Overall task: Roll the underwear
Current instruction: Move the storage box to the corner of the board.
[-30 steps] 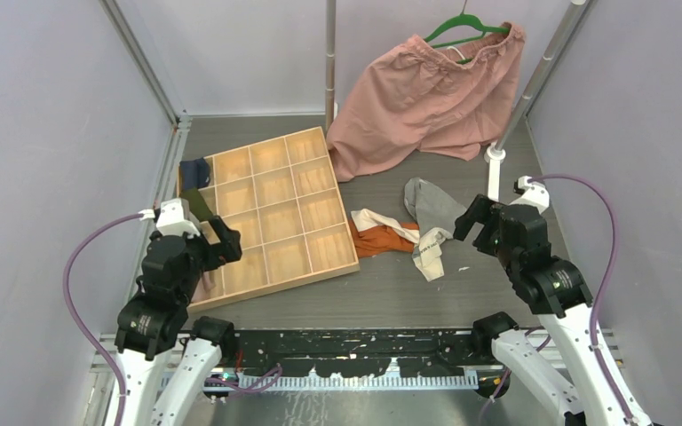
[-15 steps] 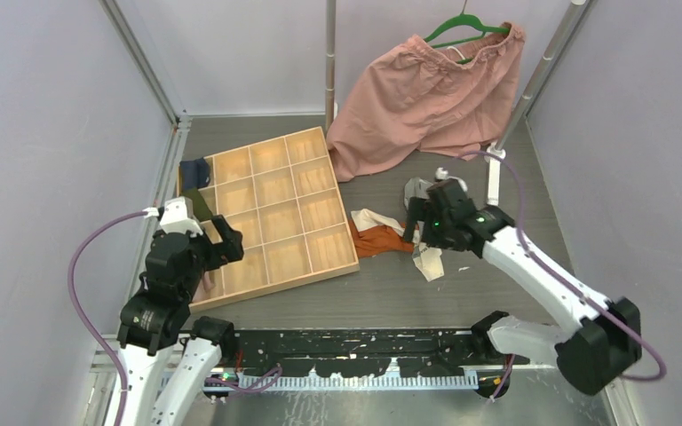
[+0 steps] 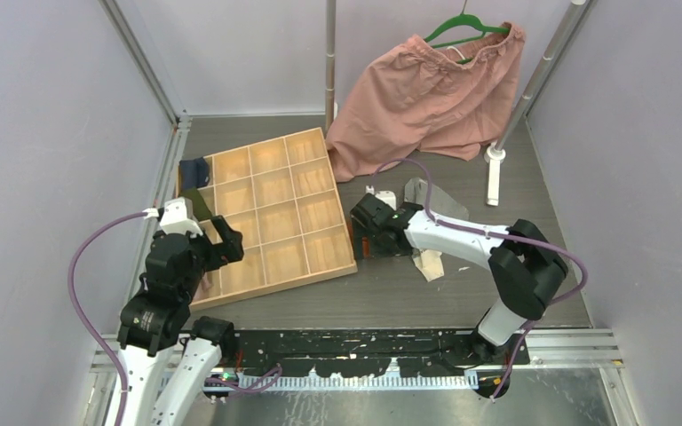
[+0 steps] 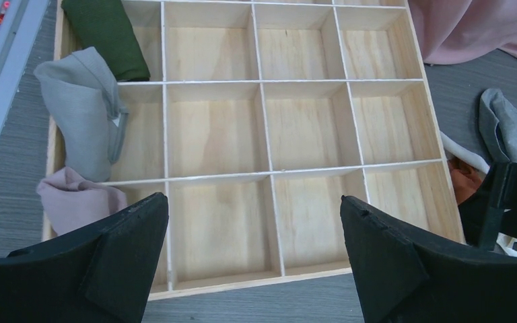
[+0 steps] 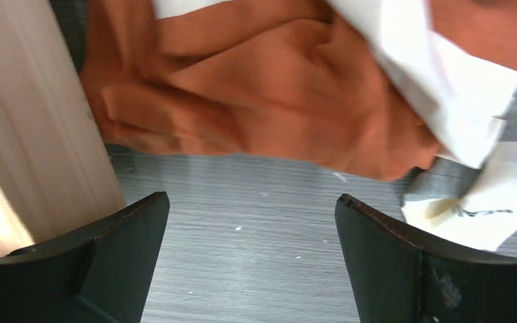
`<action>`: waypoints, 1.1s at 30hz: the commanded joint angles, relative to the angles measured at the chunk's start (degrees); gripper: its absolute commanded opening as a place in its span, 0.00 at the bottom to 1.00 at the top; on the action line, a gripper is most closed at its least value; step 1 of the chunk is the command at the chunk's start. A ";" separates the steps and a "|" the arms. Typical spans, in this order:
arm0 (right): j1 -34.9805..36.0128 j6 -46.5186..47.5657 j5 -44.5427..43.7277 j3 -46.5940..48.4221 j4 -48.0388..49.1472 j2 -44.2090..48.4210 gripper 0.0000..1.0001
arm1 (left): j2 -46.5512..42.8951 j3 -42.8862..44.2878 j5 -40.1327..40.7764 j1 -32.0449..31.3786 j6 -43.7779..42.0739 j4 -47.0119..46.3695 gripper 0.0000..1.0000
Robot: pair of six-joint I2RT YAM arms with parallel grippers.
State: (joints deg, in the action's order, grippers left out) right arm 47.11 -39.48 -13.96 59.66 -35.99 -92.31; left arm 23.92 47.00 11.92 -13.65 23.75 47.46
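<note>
The rust-orange underwear with cream-white trim lies crumpled on the table beside the tray's right wall. My right gripper hangs open just short of it, over bare table, with nothing between its fingers. In the top view this gripper covers most of the orange cloth. The grey underwear lies just right of it, its cream band trailing toward me. My left gripper is open over the tray's near edge, holding nothing.
A wooden compartment tray sits left of centre, with rolled cloths in its left column: dark green, grey, mauve. Big pink shorts hang from a green hanger at the back. Metal poles stand behind.
My right arm has swung from the right side across to the left and down, ending over the orange underwear next to the tray. The left arm has stayed put.
</note>
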 commanded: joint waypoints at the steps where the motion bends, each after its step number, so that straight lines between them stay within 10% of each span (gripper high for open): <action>1: 4.99 -2.09 1.47 6.93 3.04 -2.64 1.00 | 0.07 0.18 -0.11 -0.15 0.41 -1.33 1.00; 22: 8.90 -0.43 17.29 31.98 8.89 -25.77 1.00 | 0.25 0.34 0.25 -0.15 0.60 -1.06 1.00; 33: 1.74 -8.83 39.79 18.22 37.86 -12.75 1.00 | 0.17 0.28 0.42 -0.15 0.77 -1.14 1.00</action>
State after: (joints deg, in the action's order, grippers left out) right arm 52.21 -43.35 15.27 78.81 -13.28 -110.39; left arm 23.99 47.03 11.99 -13.65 24.03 47.48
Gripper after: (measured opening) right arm 0.995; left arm 0.996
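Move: The storage box stands askew to the left of my low, wide-open right hand. Its middle is about 30 cm left and 8 cm farther out, with its right wall just beside my left finger. The orange underwear lies about 5 cm ahead of my hand, and the grey cloth some 9 cm ahead and 13 cm to its right. From my raised left hand the box's middle is about 5 cm ahead, 2 cm right and 19 cm below. I sweep my right hand about 20 cm to the left, low along the board with the fingers open, pushing against the near part of the box's right wall with the left finger. Towards the end I raise the hand some 5 cm over that wall, rolling the wrist about 35 degrees so its left side comes up and turning it slightly counter-clockwise. ##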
